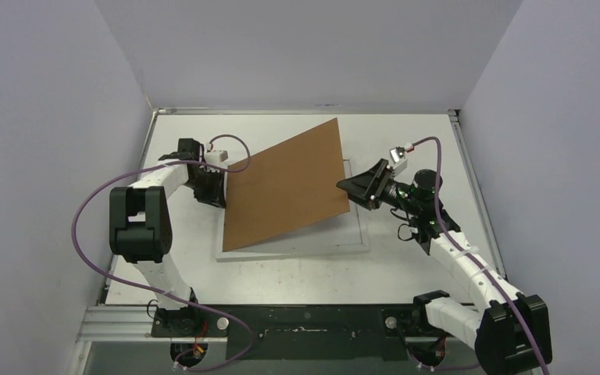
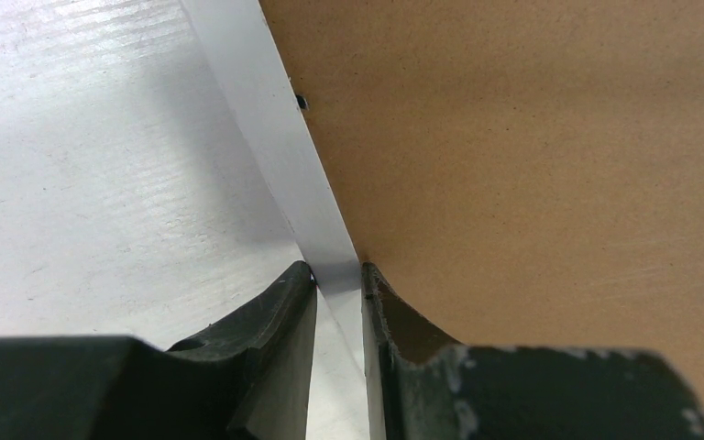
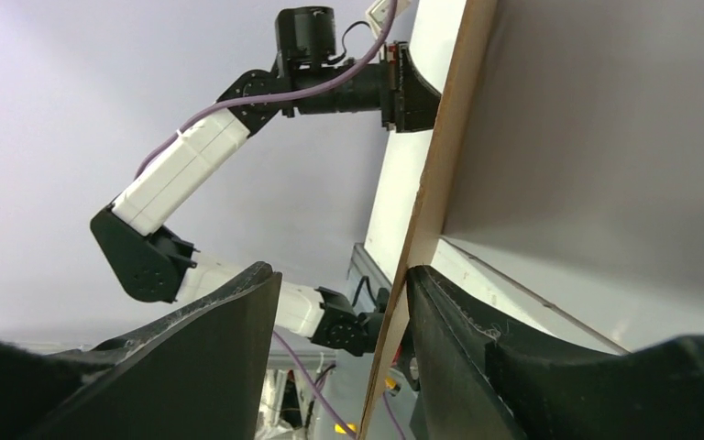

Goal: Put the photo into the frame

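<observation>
The white frame [image 1: 297, 246] lies flat on the table. A brown backing board [image 1: 285, 187] leans over it, low at the near left and raised at the far right. My left gripper [image 1: 217, 191] is shut on the frame's left edge; in the left wrist view the white frame edge [image 2: 266, 110] runs between the fingers of the left gripper [image 2: 337, 270], with the board [image 2: 532, 156] beside it. My right gripper [image 1: 351, 187] is at the board's raised right edge. In the right wrist view the right gripper [image 3: 339, 270] is open, and the board's edge [image 3: 431, 183] rests against one finger. The photo is hidden.
Pale walls enclose the white table [image 1: 406, 266] on three sides. Purple cables loop from both arms. The left arm [image 3: 192, 156] shows across the right wrist view. The arm bases and a metal rail [image 1: 305, 320] line the near edge.
</observation>
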Available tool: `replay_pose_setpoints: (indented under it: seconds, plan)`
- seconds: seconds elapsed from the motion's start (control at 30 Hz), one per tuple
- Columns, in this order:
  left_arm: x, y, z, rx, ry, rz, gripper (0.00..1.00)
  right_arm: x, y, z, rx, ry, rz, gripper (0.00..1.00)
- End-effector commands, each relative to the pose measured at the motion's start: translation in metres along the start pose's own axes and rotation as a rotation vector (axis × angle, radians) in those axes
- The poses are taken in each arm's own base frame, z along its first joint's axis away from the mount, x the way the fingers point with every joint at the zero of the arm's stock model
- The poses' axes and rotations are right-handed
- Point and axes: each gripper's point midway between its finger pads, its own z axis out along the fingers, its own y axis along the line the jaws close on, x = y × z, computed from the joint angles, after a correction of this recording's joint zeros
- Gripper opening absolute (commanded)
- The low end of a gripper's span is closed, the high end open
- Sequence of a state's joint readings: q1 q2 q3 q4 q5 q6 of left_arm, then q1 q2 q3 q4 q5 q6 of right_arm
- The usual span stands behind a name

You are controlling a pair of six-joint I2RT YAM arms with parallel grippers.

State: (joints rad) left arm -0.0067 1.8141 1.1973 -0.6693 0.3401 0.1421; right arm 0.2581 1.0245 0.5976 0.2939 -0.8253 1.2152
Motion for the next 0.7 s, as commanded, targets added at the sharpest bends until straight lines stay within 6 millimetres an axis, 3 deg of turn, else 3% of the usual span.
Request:
replay_pose_setpoints:
  seconds: [0.0,0.4,0.53,0.67]
  plan:
    - [0.003,-0.015,-0.001,0.063,0.002,0.016,0.2,-0.005,0.049,0.006,-0.155,0.05,-0.07,0.55]
    - [-0.002,-0.019,-0.009,0.076,-0.025,0.005,0.2,-0.017,0.065,0.021,-0.066,0.128,-0.147,0.59]
    - [-0.004,-0.019,-0.013,0.079,-0.035,0.001,0.2,-0.021,0.043,0.024,0.077,0.163,-0.173,0.58]
    - [-0.005,-0.02,-0.014,0.081,-0.039,0.002,0.2,-0.024,0.035,0.023,0.128,0.156,-0.178,0.52]
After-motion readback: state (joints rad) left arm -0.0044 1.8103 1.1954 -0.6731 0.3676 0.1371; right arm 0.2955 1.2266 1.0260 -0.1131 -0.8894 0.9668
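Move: The raised right edge of the brown backing board lies between the right hand's open fingers, against the lower one, and the board's middle is about 7 cm ahead of that hand, 15 cm to its left and 11 cm below. The frame's middle is some 8 cm ahead, 11 cm left and 23 cm below the right hand. The left hand already pinches the frame's left rim; from it the board's middle lies roughly 14 cm to the right, 2 cm back and 10 cm up. The right hand carries on upward by about 5 cm, drifting some 2 cm each forward and left over the frame, with its lower finger still under the board's right edge; the fingers stay half open instead of closing, and the wrist turns only some 10 degrees, the fingertips dipping slightly and swinging counter-clockwise. The left hand meanwhile keeps its pinch on the frame's left rim, all but still against the lift. ##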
